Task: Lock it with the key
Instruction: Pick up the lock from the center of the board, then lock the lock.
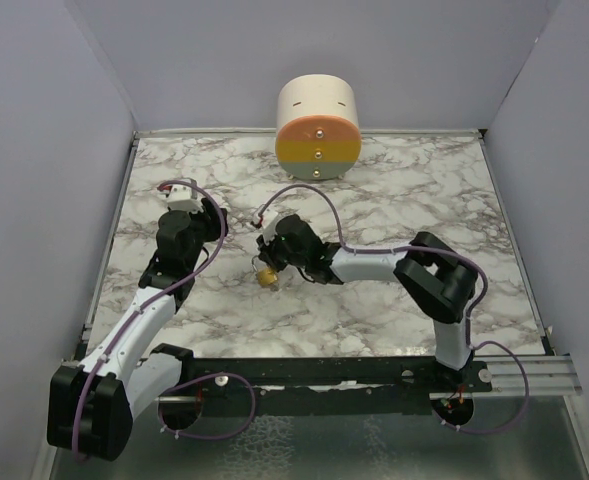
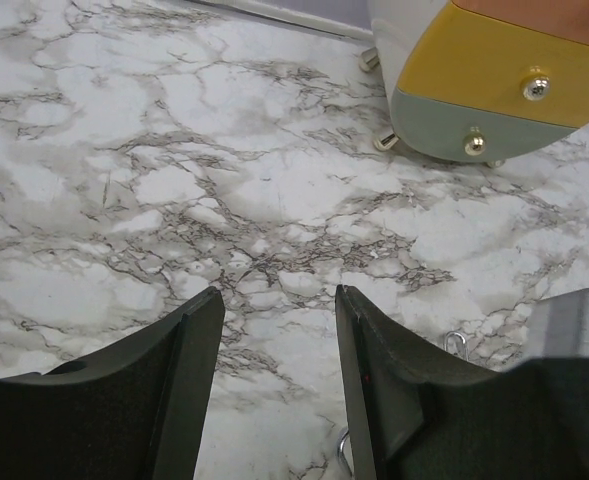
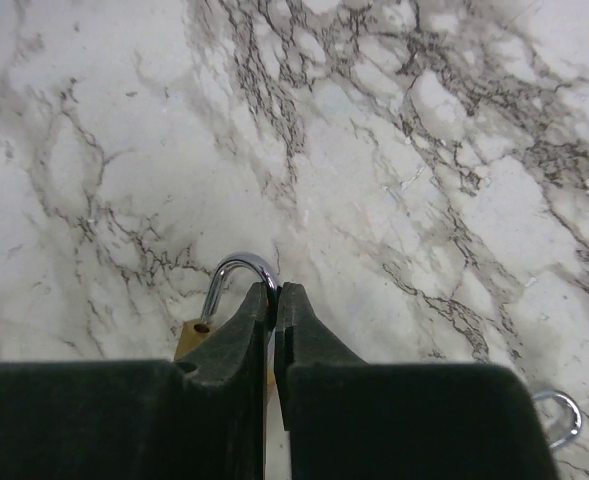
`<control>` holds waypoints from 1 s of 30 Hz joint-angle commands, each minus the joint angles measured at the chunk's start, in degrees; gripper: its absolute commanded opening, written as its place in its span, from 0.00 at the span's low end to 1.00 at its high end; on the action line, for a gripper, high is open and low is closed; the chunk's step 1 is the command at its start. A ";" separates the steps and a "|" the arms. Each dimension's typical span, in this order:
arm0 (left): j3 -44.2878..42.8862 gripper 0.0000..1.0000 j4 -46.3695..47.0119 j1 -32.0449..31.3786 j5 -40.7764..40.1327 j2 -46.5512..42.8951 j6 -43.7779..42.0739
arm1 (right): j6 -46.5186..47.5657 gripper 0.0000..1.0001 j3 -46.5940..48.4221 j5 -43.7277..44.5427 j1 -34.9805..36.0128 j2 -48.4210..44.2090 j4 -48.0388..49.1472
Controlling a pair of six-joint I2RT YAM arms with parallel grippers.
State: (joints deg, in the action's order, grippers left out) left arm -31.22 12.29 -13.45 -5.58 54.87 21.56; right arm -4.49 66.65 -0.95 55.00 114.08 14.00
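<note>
A brass padlock [image 1: 266,277] lies on the marble table near the middle. In the right wrist view its brass body [image 3: 192,338] peeks out left of my fingers, and its silver shackle [image 3: 236,268] arches up just ahead of them. My right gripper [image 3: 275,292] is shut on the right leg of that shackle. My left gripper [image 2: 279,300] stands open over bare marble, left of the padlock, with nothing between its fingers. The key is hidden; only thin silver wire loops [image 2: 457,343] and a silver ring [image 3: 561,415] show at the fingers' edges.
A round cream container [image 1: 318,127] with an orange, yellow and grey front and small brass knobs stands at the back centre, seen close at the top right of the left wrist view [image 2: 494,90]. Grey walls enclose the table on three sides.
</note>
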 commanded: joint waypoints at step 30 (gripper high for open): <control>7.22 0.54 42.00 0.31 49.20 0.69 -0.17 | 7.53 0.01 -18.55 12.65 0.77 -41.42 11.02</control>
State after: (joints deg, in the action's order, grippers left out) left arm -24.29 42.26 -13.45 29.74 55.29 18.11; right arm -0.08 50.15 7.18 55.44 79.11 23.59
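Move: The right hand already pinches the lock by its shackle, the body hanging about 2 cm below and 3 cm back of its hand point. The left gripper waits some 9 cm to its left, 5 cm farther out and 15 cm higher; from the left hand, the held lock lies about 9 cm right, 8 cm back and 17 cm down. A second lock lies about 8 cm right of the right hand and 2 cm ahead, 4 cm below. Keeping its shut fingers on the shackle, the right hand carries the lock almost straight up by about 20 cm, drifting some 7 cm left towards the left gripper while its fingers tip up nearer to level. From a standstill the left hand gathers speed to meet it, going right about 9 cm, up 6 cm and a little back, its half-open fingers swinging some 35 degrees clockwise towards the lock and tipping upward, without touching it yet. ##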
